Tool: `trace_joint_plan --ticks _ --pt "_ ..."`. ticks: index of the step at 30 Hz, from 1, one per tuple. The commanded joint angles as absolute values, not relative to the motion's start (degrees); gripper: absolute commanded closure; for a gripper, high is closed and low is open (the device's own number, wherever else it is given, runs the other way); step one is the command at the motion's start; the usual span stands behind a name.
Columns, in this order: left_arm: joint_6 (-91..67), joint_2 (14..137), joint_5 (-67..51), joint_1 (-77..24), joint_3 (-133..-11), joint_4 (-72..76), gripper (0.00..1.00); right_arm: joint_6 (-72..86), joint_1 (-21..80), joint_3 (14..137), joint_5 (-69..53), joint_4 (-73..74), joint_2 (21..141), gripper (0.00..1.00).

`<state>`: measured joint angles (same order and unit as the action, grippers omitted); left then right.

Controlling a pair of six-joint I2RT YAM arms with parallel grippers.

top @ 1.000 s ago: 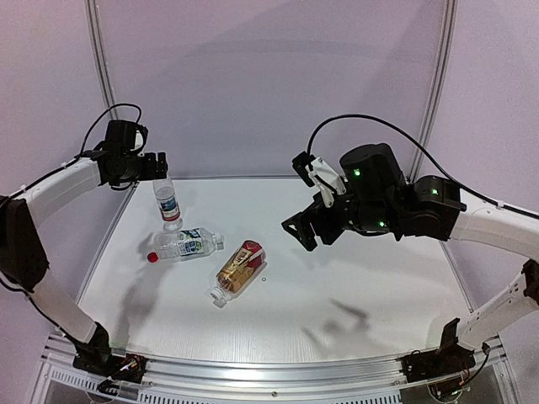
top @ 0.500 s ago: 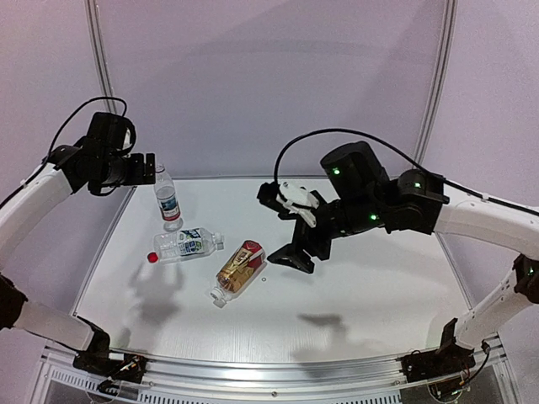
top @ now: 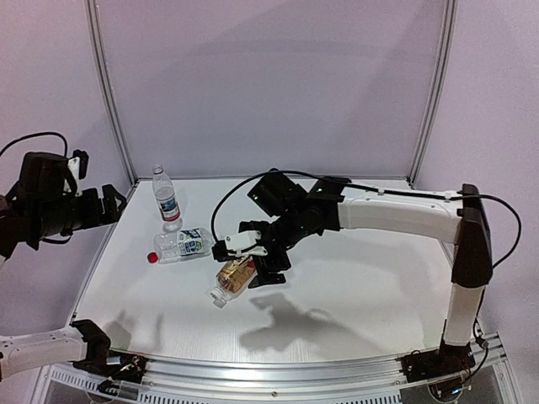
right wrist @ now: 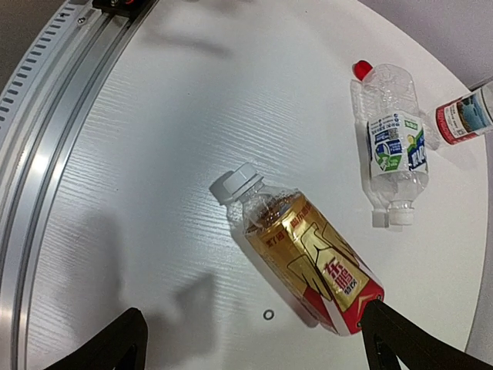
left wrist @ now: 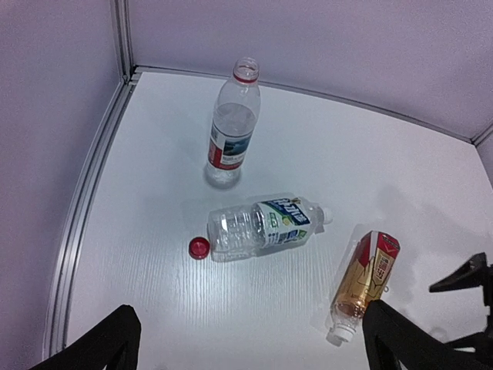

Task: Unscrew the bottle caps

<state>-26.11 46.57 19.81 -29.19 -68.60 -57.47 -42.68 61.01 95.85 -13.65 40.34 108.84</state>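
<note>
An amber-brown bottle (right wrist: 312,262) with a red-gold label lies on the table, its white cap (right wrist: 235,183) on. My right gripper (top: 253,257) hovers open just above it, touching nothing. A clear bottle with a green-blue label (left wrist: 262,226) lies beside it, its whitish cap (left wrist: 326,215) on. A loose red cap (left wrist: 199,247) lies at that bottle's base. A clear bottle with a blue-white-red label (left wrist: 231,135) stands upright with an open neck. My left gripper (top: 108,202) is open and empty, off the table's left edge.
A small ring (right wrist: 268,314) lies on the table beside the amber bottle. A metal rail (right wrist: 46,154) runs along the near edge, and a frame post (left wrist: 121,38) stands at the back left corner. Walls close the back and sides.
My right arm has swung down and left, from mid-air over the table's middle to just above the amber bottle. My left arm has pulled back left, away from the upright bottle.
</note>
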Motion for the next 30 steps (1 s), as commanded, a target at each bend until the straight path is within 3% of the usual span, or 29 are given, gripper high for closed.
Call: trace_joint_plan --ticks 1,11,30 --pt "-32.9 41.9 18.2 -31.1 -66.0 -65.4 0.01 -49.0 60.6 101.1 -14.9 43.2 115.7 0.01" --pt "-36.3 36.3 16.0 -31.5 -65.1 -70.5 0.01 -50.7 59.8 108.3 -11.2 35.4 126.7 0.01" --pt "-32.7 42.9 13.1 -31.5 -71.3 -73.4 0.01 -46.3 58.0 112.5 -12.8 35.0 136.7 0.02"
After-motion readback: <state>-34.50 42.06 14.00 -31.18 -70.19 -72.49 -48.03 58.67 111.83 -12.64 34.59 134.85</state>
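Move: Forward-left of the right hand lies the capped gold bottle, about 6 cm ahead, 5 cm to the left and 14 cm below. Beyond it lies the clear bottle, some 15 cm ahead of the hand and 19 cm left; the red cap is about 10 cm ahead and 29 cm left, and the open standing bottle roughly 21 cm ahead, 26 cm left. From the left hand the gold bottle is some 24 cm right, 4 cm ahead and 29 cm below. Sinking about 12 cm, the right hand slides some 6 cm forward and 6 cm left to the gold bottle, its last stretch going straight down with the jaws wide open on either side of the body; finger contact can't be made out. Meanwhile the empty left hand draws back about 5 cm, dips a little and tips its open fingers some 10 degrees further down. ##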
